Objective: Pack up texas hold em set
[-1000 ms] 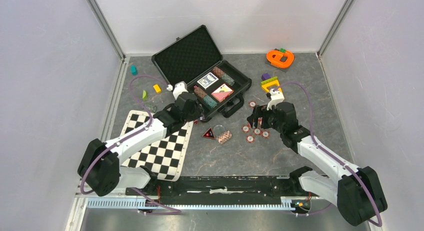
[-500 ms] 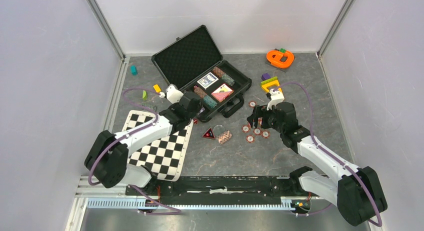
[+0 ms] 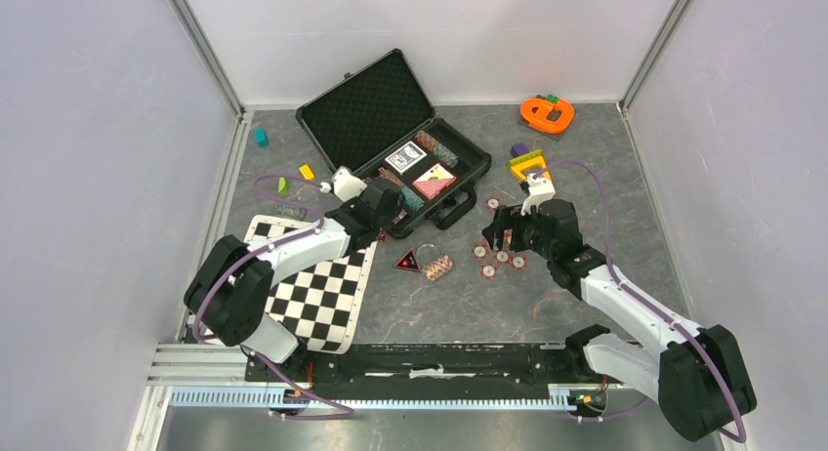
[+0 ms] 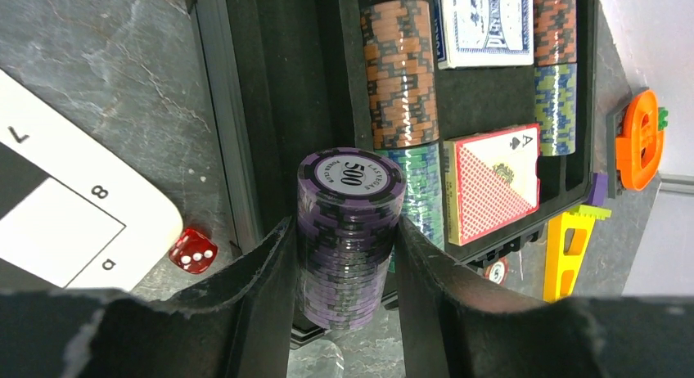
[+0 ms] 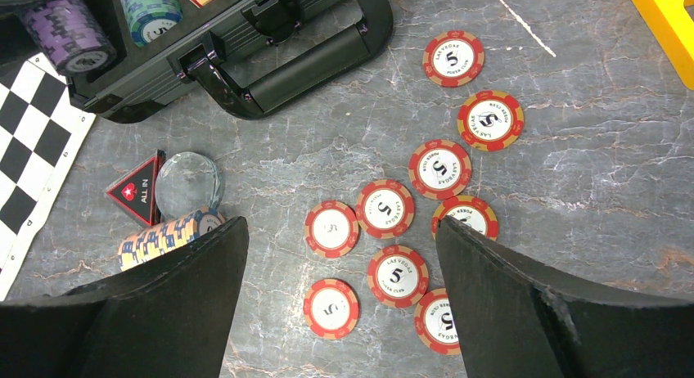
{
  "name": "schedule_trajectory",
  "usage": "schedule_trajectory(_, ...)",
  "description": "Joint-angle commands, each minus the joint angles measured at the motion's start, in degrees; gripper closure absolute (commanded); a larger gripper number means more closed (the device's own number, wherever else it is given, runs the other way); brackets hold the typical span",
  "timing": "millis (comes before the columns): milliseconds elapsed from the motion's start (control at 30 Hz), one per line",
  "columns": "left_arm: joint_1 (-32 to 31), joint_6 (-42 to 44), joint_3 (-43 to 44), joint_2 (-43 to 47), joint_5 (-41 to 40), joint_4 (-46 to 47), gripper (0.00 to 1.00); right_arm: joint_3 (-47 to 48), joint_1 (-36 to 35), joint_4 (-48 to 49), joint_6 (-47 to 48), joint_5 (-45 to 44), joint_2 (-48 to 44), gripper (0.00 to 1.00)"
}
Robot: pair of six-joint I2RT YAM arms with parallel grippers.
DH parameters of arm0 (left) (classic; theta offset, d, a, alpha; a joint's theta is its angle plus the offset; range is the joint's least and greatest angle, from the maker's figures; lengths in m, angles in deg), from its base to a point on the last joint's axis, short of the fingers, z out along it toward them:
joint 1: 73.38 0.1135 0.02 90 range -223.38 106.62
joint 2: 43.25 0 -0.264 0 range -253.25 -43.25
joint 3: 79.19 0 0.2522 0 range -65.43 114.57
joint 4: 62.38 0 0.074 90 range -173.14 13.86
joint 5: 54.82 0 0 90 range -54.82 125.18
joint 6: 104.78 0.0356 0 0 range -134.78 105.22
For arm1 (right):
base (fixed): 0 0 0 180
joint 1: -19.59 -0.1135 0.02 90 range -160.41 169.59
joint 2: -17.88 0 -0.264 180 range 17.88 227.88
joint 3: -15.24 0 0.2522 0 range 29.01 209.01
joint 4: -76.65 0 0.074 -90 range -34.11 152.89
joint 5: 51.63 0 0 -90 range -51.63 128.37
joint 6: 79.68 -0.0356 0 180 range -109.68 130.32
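The black briefcase (image 3: pixel 366 104) lies open at the back, foam lid up, holding an orange-brown chip stack (image 4: pixel 398 75), a green stack (image 4: pixel 424 190), a blue card deck (image 4: pixel 483 22) and a red deck (image 4: pixel 491 182). My left gripper (image 4: pixel 344 255) is shut on a purple chip stack (image 4: pixel 350 231) at the case's near left wall (image 4: pixel 278 83). Several red-white chips (image 5: pixel 397 276) lie loose on the table. My right gripper (image 5: pixel 340 231) hangs open just above them, nothing between its fingers. A red die (image 4: pixel 194 250) rests beside the case.
A checkered mat (image 3: pixel 312 285) lies front left. An "all in" triangle (image 5: pixel 135 190), a clear disc (image 5: pixel 188 182) and a toppled orange-blue chip stack (image 5: pixel 168 235) sit near the case handle (image 5: pixel 311 63). Yellow (image 3: pixel 529 163) and orange (image 3: pixel 547 112) toys stand back right.
The left arm has swung its elbow to the right and carried the purple stack a little closer to the case. The right arm has not moved.
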Motion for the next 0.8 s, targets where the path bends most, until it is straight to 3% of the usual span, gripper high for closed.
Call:
schedule_trajectory(0, 0.2, -3.8, 3.3, -1.3, 2.4, 3.0, 0.87, 0.4, -0.3, 1.8, 0.5, -0.4, -0.7, 0.10)
schedule_trajectory(267, 1.2, -3.9, 6.0, -2.0, 10.8, -2.6, 0.79, 0.3, -0.2, 1.8, 0.5, -0.5, -0.9, 0.10)
schedule_trajectory(500, 3.9, 0.6, 8.7, -5.5, 19.3, -3.8, 0.50, 0.6, -0.3, 1.7, 0.4, 0.1, -1.1, 0.10)
schedule_trajectory(633, 4.1, 3.1, 9.1, -5.3, 19.2, -4.0, 0.22, 0.4, -0.2, 1.7, 0.5, -0.1, -1.6, 0.10)
schedule_trajectory(767, 4.2, 5.5, 9.7, -4.0, 19.2, -4.8, 0.18, 0.5, -0.3, 1.6, 0.5, 0.1, -1.4, 0.10)
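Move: The left hand already holds the purple chip stack, and its place, the near end of the case's leftmost chip slot, lies only about 2 cm to the right and 2 cm below, level fore and aft. The green stack is some 5 cm ahead and 5 cm right, the brown stack about 10 cm ahead and 1 cm left; a red die lies outside the case, 6 cm back and 3 cm left. From the right hand that place is about 23 cm left and 6 cm ahead. Keeping its grip at first, the left hand eases the purple stack rightward and about 1.5 cm down into the near end of the leftmost slot, beside the green stack, while tipping its fingers some 10 degrees more steeply down and turning slightly clockwise. Then the fingers open wide around the stack as the hand goes on a little right and forward and begins to lift, roughly 3 cm to the right of where it began. ##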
